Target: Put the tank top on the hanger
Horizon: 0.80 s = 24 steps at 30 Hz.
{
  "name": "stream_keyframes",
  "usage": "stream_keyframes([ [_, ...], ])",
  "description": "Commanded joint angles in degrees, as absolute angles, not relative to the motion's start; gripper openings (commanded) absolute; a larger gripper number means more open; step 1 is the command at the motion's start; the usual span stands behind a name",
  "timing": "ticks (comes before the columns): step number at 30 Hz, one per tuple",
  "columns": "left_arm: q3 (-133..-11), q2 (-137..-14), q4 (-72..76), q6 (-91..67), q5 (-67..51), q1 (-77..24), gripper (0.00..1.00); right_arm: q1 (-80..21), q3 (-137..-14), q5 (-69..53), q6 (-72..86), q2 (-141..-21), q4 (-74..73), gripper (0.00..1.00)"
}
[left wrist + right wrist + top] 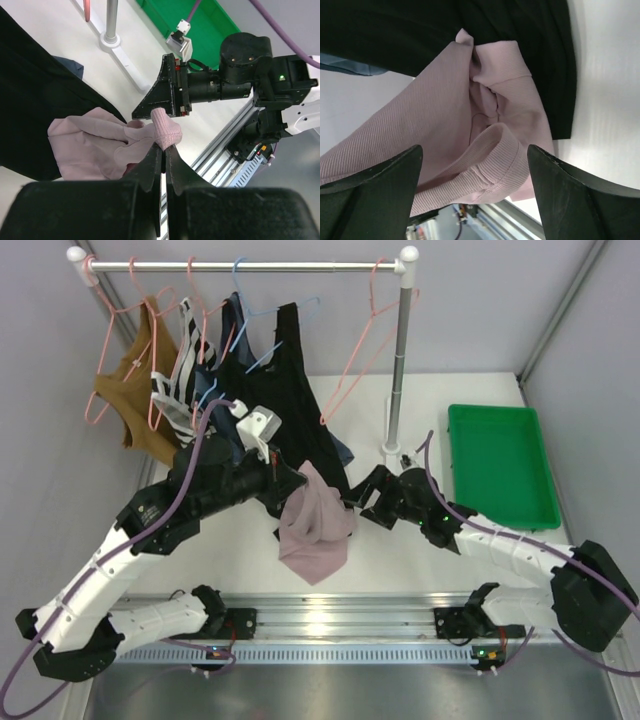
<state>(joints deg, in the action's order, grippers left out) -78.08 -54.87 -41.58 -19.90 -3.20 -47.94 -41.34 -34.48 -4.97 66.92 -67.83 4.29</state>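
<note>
The mauve-pink tank top (315,525) hangs bunched between the two grippers above the table. My left gripper (285,485) is shut on a ribbed fold of the top; in the left wrist view the jaws (164,147) pinch the fold, and the rest of the top (90,150) sags to the left. My right gripper (360,495) is open, right next to the top. In the right wrist view its gripper (475,165) straddles a ribbed fold of the top (495,160) without closing. An empty salmon-pink hanger (365,340) hangs at the right end of the rail.
The clothes rack pole (400,360) stands behind the right gripper. A black tank top (290,390), a mustard-brown one (135,390) and a light-blue hanger (260,330) hang on the rail. A green tray (500,465) lies at the right.
</note>
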Motion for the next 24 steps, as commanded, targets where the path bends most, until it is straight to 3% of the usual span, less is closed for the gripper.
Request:
stream_keyframes([
  [1,-77.52,-54.14,-38.23,-20.92,-4.48,-47.73,0.00,-42.28,-33.40,-7.20,74.44,-69.61,15.73,0.86],
  [5,-76.99,-54.40,-38.06,-21.09,-4.66,-47.81,0.00,-42.71,-32.44,-8.17,75.67,-70.14,14.86,0.87],
  [12,-76.64,-54.23,-37.88,-21.27,-4.57,-47.81,0.00,-43.42,-28.22,-7.74,74.79,-67.95,11.60,0.81],
  [21,-76.03,-55.02,-37.00,-21.62,-5.54,-47.90,0.00,-44.21,-25.05,-10.46,77.78,-68.99,18.53,0.84],
  [24,-75.85,-55.19,-36.91,-21.71,-5.54,-47.81,0.00,-44.82,-25.84,-11.77,79.36,-70.75,21.43,0.79],
])
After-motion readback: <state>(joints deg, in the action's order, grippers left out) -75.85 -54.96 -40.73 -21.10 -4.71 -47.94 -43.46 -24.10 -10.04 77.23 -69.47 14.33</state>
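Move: The right hand, open, stands close by the right edge of the hanging tank top, whose middle lies about 6 cm to its left and 2 cm back, roughly level with it. The black top hangs some 12 cm ahead and 9 cm left, about level; the rack's pole foot is some 18 cm ahead, 9 cm right and 12 cm lower. For the left hand, already pinching the tank top, its middle is about 20 cm below, 1 cm back and 2 cm right. The right hand, fingers staying wide open, first edges about a centimetre left while sinking slightly, then drops about 5 cm and draws back some 4 cm alongside the tank top's loose hanging fold, rising a touch at the end, with its fingers tipping about 10 degrees further down. The left hand keeps its pinch on the upper end of the tank top and sinks only about a centimetre, so the fold still lies before the right hand's spread fingers, not gripped. ##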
